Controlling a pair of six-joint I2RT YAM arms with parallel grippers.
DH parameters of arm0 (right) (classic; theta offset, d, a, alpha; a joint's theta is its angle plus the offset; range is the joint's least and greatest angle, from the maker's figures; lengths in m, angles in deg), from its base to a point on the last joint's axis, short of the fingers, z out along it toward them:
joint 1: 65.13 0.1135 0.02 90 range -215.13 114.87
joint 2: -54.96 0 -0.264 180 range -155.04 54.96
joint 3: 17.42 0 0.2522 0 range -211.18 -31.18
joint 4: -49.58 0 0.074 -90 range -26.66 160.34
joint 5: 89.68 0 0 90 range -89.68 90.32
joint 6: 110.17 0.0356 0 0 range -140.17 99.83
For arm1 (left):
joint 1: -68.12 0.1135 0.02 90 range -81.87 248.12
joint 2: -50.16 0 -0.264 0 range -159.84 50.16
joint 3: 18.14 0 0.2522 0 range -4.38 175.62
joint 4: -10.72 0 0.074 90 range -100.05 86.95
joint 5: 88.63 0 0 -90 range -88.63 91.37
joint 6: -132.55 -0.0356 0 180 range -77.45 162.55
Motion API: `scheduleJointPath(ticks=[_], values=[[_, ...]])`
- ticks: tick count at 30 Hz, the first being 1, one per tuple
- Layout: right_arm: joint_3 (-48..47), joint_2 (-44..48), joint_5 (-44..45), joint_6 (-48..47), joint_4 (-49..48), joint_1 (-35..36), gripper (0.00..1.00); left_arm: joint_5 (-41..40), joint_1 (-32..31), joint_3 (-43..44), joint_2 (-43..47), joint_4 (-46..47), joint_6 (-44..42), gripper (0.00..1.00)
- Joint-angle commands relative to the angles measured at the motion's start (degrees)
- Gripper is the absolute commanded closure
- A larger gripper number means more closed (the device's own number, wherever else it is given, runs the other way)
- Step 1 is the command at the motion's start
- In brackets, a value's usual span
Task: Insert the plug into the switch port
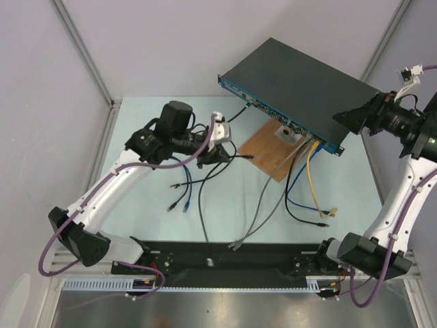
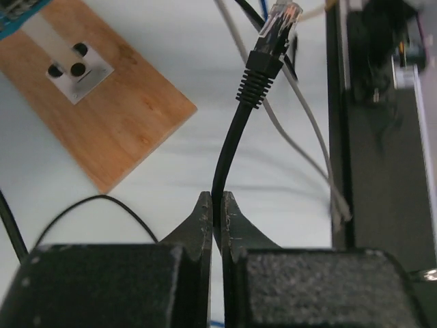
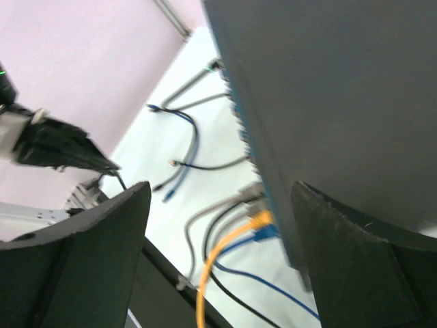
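The switch point(image 1: 300, 78) is a flat black box lying at the back right, its blue front face point(image 1: 273, 113) turned toward the table. My left gripper point(image 1: 229, 154) is shut on a black cable a short way behind its clear plug point(image 2: 280, 24). The plug point(image 1: 251, 158) hangs over the table left of the switch, apart from the sockets. My right gripper point(image 1: 349, 117) stands open at the switch's right end. In the right wrist view the switch point(image 3: 328, 89) fills the upper right, its corner between the spread fingers point(image 3: 355, 260).
A brown wooden board point(image 1: 270, 154) with a metal plate lies in front of the switch. Yellow point(image 1: 313, 181), blue, grey and black cables run from the sockets across the table. Loose cable ends point(image 1: 183, 198) lie near the left arm. A black rail point(image 1: 225, 263) lines the near edge.
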Motion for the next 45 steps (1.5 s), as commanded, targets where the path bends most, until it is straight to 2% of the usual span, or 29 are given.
scheduleJointPath(ticks=[1, 2, 4, 5, 7, 8, 10, 11, 13, 21, 32, 38, 41, 44, 45], values=[[2.3, 2.9, -4.3, 8.1, -8.7, 1.8, 0.14, -10.4, -2.2, 3.9, -0.7, 14.7, 35.9, 1.0], [3.8, 3.2, -5.3, 9.8, -9.9, 2.0, 0.14, -18.6, -4.0, 5.4, -0.8, 15.5, 37.6, 0.99], [6.0, 4.4, -6.7, 17.4, -12.6, 2.6, 0.17, -26.1, -6.1, 6.7, -0.9, 15.7, 39.7, 1.0], [7.3, 4.9, -7.5, 20.7, -17.3, 3.4, 0.18, -32.9, -8.8, 7.4, -0.9, 16.2, 39.4, 1.0], [12.1, 6.2, -8.2, 32.0, -23.8, 4.3, 0.18, -38.3, -11.7, 7.2, -0.6, 17.1, 36.3, 1.0], [13.8, 7.5, -8.2, 36.2, -30.3, 5.8, 0.18, -44.2, -14.8, 6.3, -0.1, 19.0, 34.9, 1.0], [18.3, 8.8, -7.8, 42.0, -38.0, 7.8, 0.2, -49.3, -18.3, 5.3, 0.3, 21.1, 30.2, 1.0], [19.3, 9.4, -7.0, 45.8, -39.0, 9.9, 0.2, -51.8, -21.3, 4.1, 0.4, 23.1, 28.6, 1.0], [20.6, 9.5, -6.4, 47.1, -39.3, 12.2, 0.21, -56.4, -23.5, 3.6, 0.3, 24.3, 24.8, 1.0], [22.1, 9.7, -5.3, 49.3, -37.7, 19.7, 0.35, -63.9, -28.5, 5.0, -2.7, 26.1, 18.5, 0.99], [23.0, 9.6, -2.9, 47.5, -34.1, 24.5, 0.38, -68.7, -31.6, 4.0, -3.8, 28.6, 14.5, 1.0], [23.4, 8.3, -0.9, 46.9, -32.8, 26.5, 0.45, -69.4, -32.8, 3.9, -4.5, 29.7, 12.2, 1.0], [23.2, 8.1, -0.9, 47.5, -33.9, 27.1, 0.52, -69.7, -33.2, 4.0, -5.0, 29.7, 11.6, 1.0], [23.3, 8.0, -1.3, 47.1, -33.9, 27.5, 0.69, -69.9, -33.2, 4.2, -5.3, 29.9, 11.5, 1.0], [23.3, 7.8, -1.5, 47.1, -34.0, 27.5, 0.84, -69.8, -33.2, 4.3, -5.3, 30.0, 11.5, 0.99]])
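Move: The right hand is empty and nearly wide open. The black plug it goes for lies about 23 cm to its left, 10 cm back and 10 cm lower; the yellow cable's plugged end is 3 cm left, 6 cm back and 14 cm below it. The left fingers already pinch that black cable, with its plug some 6 cm to their right. From the left hand, the right gripper is about 29 cm right, 10 ahead and 10 higher; the switch's empty ports are 16 right, 13 ahead. The left hand keeps its pinch on the black cable and carries the plug right about 9 cm and up some 7 towards the right gripper, after a short forward-and-back swing, while its wrist turns roughly 35 degrees counter-clockwise and tips its aim upward. The right hand sweeps left about 14 cm and a little back to meet it in front of the switch, rolling and turning some 20 degrees, its fingers narrowing on the way and then closing quickly around the plug end at the finish. ##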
